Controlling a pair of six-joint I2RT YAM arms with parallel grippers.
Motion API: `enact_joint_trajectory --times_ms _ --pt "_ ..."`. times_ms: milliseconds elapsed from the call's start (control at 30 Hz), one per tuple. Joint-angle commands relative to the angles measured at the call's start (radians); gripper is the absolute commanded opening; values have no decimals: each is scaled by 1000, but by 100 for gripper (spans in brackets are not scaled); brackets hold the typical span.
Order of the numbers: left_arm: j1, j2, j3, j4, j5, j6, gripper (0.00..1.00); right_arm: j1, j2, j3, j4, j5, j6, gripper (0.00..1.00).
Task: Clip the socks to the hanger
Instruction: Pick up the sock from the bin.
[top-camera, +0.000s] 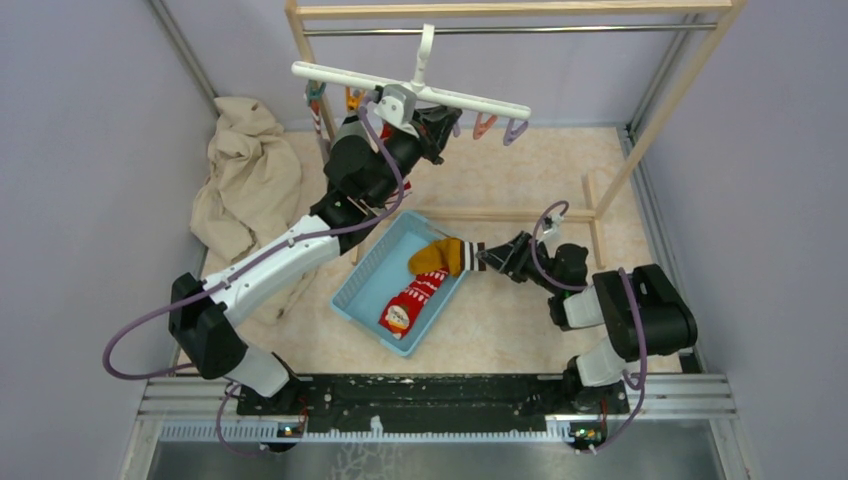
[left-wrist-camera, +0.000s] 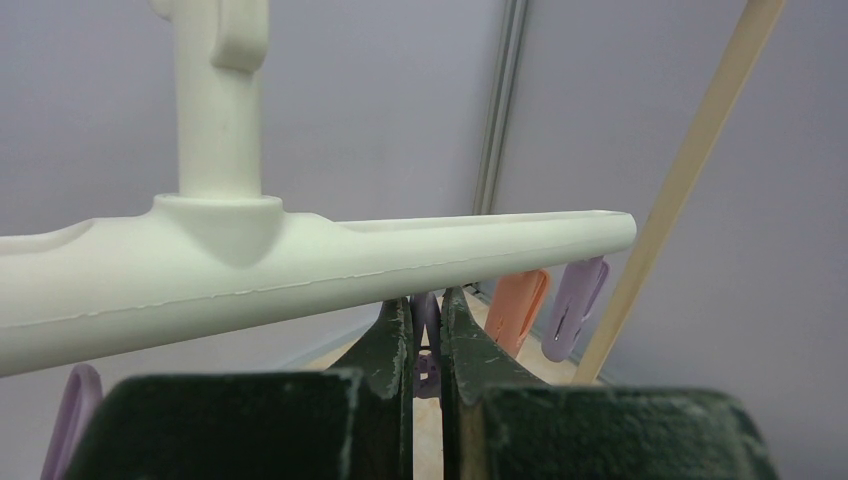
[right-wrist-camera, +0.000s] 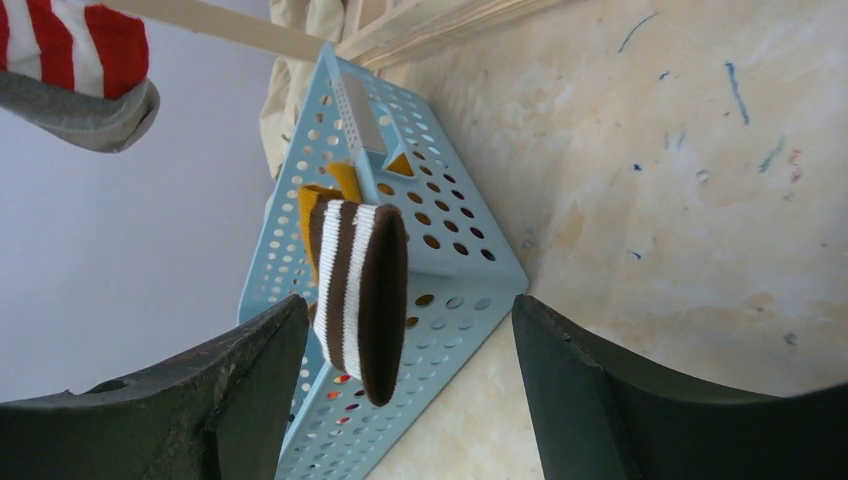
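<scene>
The white hanger (top-camera: 410, 90) hangs by its hook from the rack's metal rail. My left gripper (top-camera: 447, 125) is raised just under its bar (left-wrist-camera: 300, 265), shut on a purple peg (left-wrist-camera: 427, 335). The mustard-yellow sock (top-camera: 438, 257) lies over the right rim of the blue basket (top-camera: 352, 290), its brown-and-white striped cuff (right-wrist-camera: 360, 290) sticking out. My right gripper (top-camera: 487, 258) is open around that cuff without touching it; the cuff stands nearer the left finger (right-wrist-camera: 250, 370). The red patterned sock (top-camera: 408, 303) lies inside the basket.
Orange (left-wrist-camera: 518, 310) and purple (left-wrist-camera: 578, 305) pegs hang further along the bar. A red-and-white striped sock with a grey end (right-wrist-camera: 80, 60) hangs at the hanger's left end. A beige cloth (top-camera: 245, 180) is heaped at the left. Wooden rack posts (top-camera: 660, 130) stand behind.
</scene>
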Motion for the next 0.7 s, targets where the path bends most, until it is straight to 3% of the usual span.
enact_joint_trajectory --times_ms 0,467,533,667 --pt "-8 3 -49 -156 24 -5 1 37 26 42 127 14 12 75" --pt "-9 -14 -67 -158 7 1 1 86 124 68 228 -4 72 60" --pt "-8 -13 -67 -158 5 3 1 89 122 59 240 -3 76 53" --pt "-8 -6 -64 -158 11 2 1 90 113 39 256 -6 88 30"
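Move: The mustard sock's striped cuff, hanging out over the near-right rim of the blue bin, lies about 4 cm to the right hand's left, 1 cm ahead and 1 cm above, already in the mouth of its open fingers. The bin's middle is some 17 cm left, 4 cm back and 4 cm below, with the red sock in it 16 cm left, 7 cm back and 6 cm lower. From the left hand, up at the hanger, the cuff lies about 5 cm back, 1 cm right and 36 cm below. The mustard sock's striped cuff is taken in deeper between the right fingers as that hand slides roughly 3 cm left towards it and the bin rim, rising about 1 cm. The fingers stay wide at first, then close around the cuff, to about half their starting gap. Whether they already pinch the cloth can't be told. ##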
